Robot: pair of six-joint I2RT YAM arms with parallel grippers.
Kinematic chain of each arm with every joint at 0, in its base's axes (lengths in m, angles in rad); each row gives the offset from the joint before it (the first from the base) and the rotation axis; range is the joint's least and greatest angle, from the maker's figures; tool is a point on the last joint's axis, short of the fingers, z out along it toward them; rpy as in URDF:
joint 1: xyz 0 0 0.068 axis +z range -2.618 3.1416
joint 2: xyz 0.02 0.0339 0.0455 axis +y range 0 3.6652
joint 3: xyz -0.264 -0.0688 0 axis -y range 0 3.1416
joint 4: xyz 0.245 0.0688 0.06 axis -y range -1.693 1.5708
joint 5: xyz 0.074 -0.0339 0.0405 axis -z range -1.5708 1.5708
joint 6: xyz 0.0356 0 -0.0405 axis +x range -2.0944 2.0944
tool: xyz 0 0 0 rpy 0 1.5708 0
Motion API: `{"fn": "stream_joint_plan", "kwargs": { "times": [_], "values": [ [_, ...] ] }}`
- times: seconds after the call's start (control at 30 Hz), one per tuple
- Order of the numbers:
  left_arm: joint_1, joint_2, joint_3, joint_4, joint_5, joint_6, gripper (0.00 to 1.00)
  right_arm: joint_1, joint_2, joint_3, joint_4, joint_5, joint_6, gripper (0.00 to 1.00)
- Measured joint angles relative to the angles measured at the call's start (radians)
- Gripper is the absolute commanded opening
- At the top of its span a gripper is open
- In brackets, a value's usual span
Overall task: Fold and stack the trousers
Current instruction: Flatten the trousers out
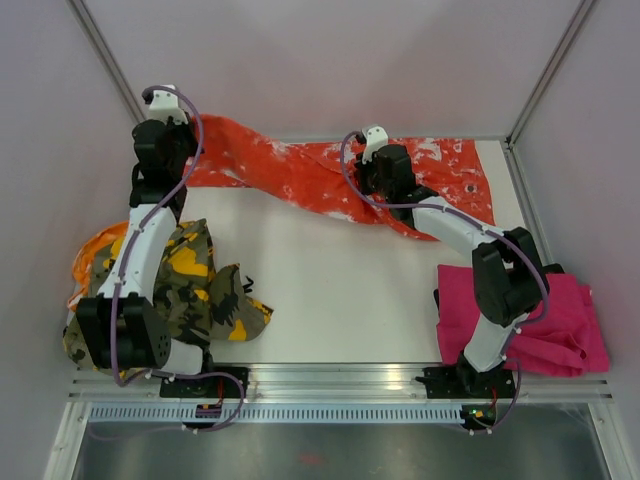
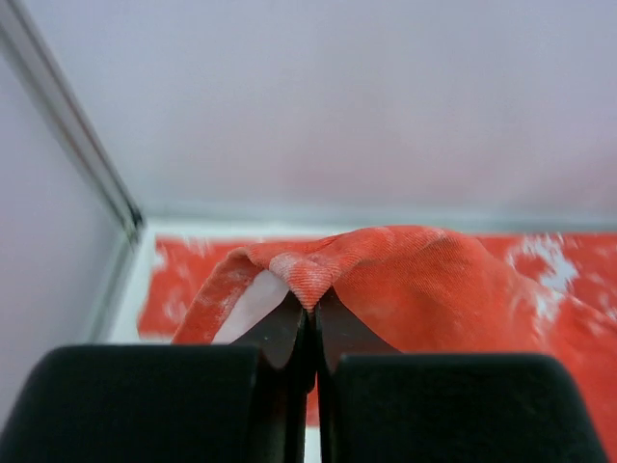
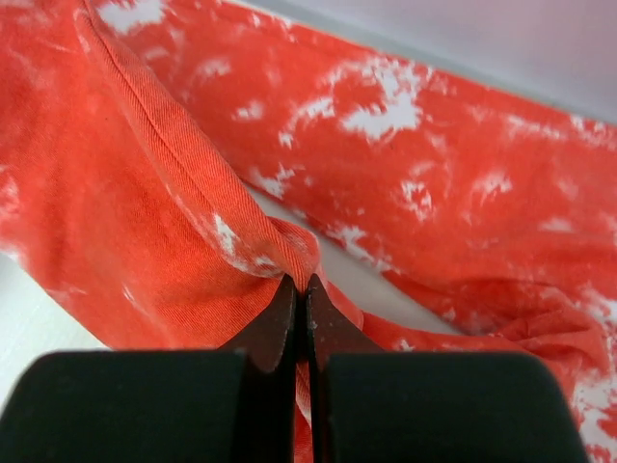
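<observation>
The orange-red trousers (image 1: 300, 165) with white splatter print stretch along the back of the table, twisted in the middle. My left gripper (image 2: 310, 299) is shut on a pinched fold of the orange-red trousers (image 2: 405, 280) at their left end, near the back left corner. My right gripper (image 3: 301, 285) is shut on a fold of the orange-red trousers (image 3: 145, 222) near their middle. In the top view the left gripper (image 1: 165, 150) and the right gripper (image 1: 385, 175) are mostly hidden by their wrists. Camouflage trousers (image 1: 195, 280) lie bunched at the front left. Magenta pink trousers (image 1: 555, 325) lie folded at the front right.
White walls with metal corner posts (image 1: 105, 60) close the table (image 1: 330, 290) at the back and sides. A metal rail (image 1: 340, 380) runs along the near edge by the arm bases. The left arm lies over the camouflage pile.
</observation>
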Motion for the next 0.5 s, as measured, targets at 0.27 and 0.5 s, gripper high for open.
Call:
{"fn": "stream_joint_plan", "kwargs": {
  "times": [0.27,0.5],
  "values": [
    [0.262,0.18,-0.154,0.62,0.299,0.117,0.02,0.005,-0.066,-0.069,0.051,-0.135,-0.007,0.0],
    [0.319,0.283,-0.226,0.732,0.381,0.148,0.02,0.016,-0.138,-0.17,0.011,-0.305,0.038,0.0]
  ]
}}
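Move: The left hand already grips the near leg's cuff high over the table; the far leg's flat cuff lies some 25 cm ahead, 12 cm left and 32 cm below. The camouflage trousers lie about 15 cm back, 8 cm left and 30 cm below. From the right hand, gripping the same leg farther up, bare table is about 8 cm back, 4 cm left and 15 cm below; the red trousers' hips are 18 cm ahead, 30 cm right and 16 cm below. Forward and slightly up at first, then leftwards and down, the left hand swings the pinched cuff towards the far leg's cuff, about 11 cm left and 5 cm forward in all, fingertips tipping up. The right hand keeps its pinch and draws the leg back about 7 cm and a little left, turning some 15 degrees counter-clockwise. ##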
